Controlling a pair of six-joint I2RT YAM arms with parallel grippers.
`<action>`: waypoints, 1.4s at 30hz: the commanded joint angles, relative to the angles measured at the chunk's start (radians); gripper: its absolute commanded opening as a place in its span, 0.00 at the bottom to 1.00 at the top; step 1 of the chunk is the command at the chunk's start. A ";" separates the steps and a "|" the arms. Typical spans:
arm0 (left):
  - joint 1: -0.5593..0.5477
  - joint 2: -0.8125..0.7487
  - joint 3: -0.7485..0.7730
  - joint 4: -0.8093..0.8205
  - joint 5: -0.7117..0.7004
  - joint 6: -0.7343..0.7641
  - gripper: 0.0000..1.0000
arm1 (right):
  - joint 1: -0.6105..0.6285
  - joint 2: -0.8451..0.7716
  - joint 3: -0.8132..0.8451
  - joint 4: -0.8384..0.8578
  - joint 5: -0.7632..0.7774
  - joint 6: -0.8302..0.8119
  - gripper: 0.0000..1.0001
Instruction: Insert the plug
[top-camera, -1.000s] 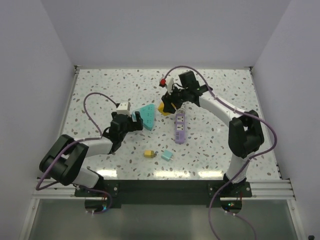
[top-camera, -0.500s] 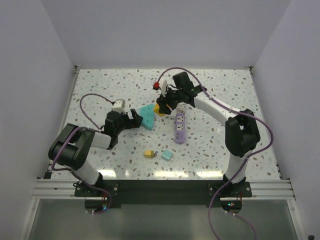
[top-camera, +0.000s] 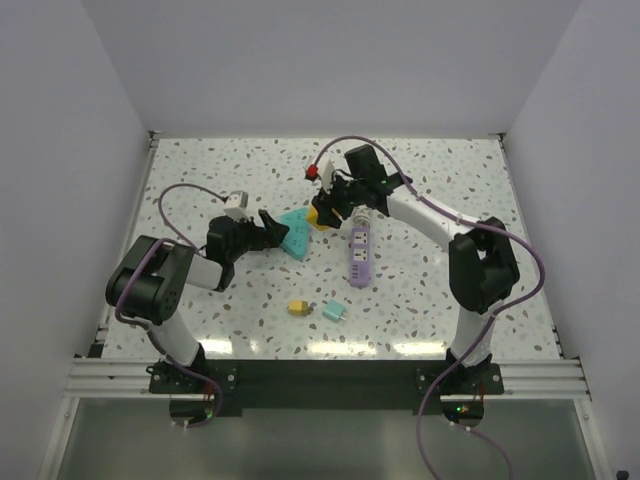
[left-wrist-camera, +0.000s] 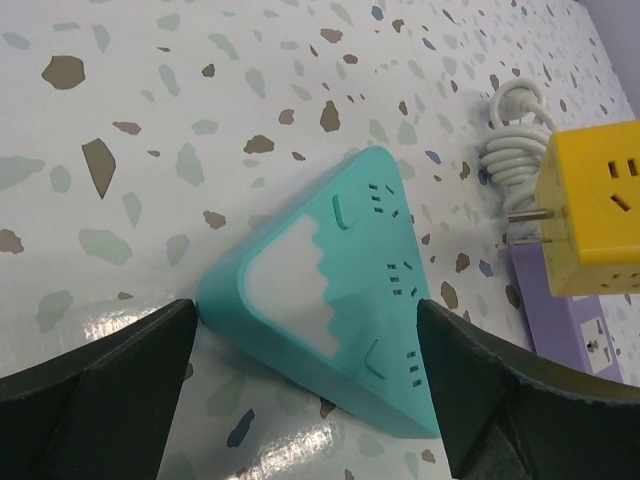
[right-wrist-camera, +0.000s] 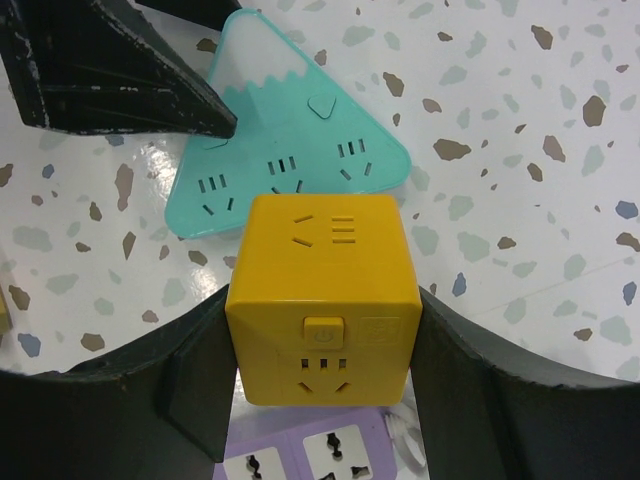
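My right gripper (top-camera: 328, 208) (right-wrist-camera: 325, 300) is shut on a yellow cube socket (top-camera: 322, 214) (right-wrist-camera: 322, 300) and holds it well above the table. The cube hangs between a teal triangular power strip (top-camera: 294, 232) (right-wrist-camera: 290, 150) and the top end of a purple power strip (top-camera: 360, 252) (right-wrist-camera: 320, 455). The left wrist view shows the cube (left-wrist-camera: 590, 215) with metal prongs pointing left. My left gripper (top-camera: 272, 230) (left-wrist-camera: 305, 308) is open. Its fingers (left-wrist-camera: 110, 400) straddle the wide end of the teal strip (left-wrist-camera: 330, 290), very close to its sides.
A small yellow plug (top-camera: 298, 307) and a small teal plug (top-camera: 334, 312) lie near the front middle of the table. A coiled white cable (left-wrist-camera: 510, 140) lies by the cube. White walls enclose the speckled table (top-camera: 450, 300).
My left gripper has moved forward and right, closing in on the teal strip until its fingers flank it. My right gripper has shifted slightly left with the yellow cube.
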 joint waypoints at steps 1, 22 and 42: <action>0.022 0.042 0.042 0.069 0.052 -0.028 0.96 | 0.005 -0.026 -0.008 0.072 -0.014 -0.002 0.00; 0.043 0.183 0.128 0.138 0.200 -0.021 0.67 | 0.063 0.069 0.101 0.010 0.099 -0.054 0.00; 0.065 0.229 0.220 -0.078 0.379 0.131 0.00 | 0.054 -0.065 -0.083 0.029 0.239 -0.038 0.00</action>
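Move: The teal triangular socket lies about 2 cm ahead of the left hand, 4 cm right and 3 cm below, its white corner between the open fingers. From the right hand, which already holds the yellow cube plug, the socket is 5 cm left, 1 cm ahead and about 11 cm below; the purple strip lies 8 cm right and 4 cm back, the white cable coil 9 cm right and 7 cm ahead, both near table level. The teal socket's white corner is pinched by the left fingers, which close from wide open to about half as that hand dips, comes back up and goes some 3 cm right and 2 cm forward, turning clockwise. Keeping its grip on the yellow plug, the right hand swings left, then back right past its start, sinking about 4 cm towards the socket and tipping its fingers 10 degrees further down. ##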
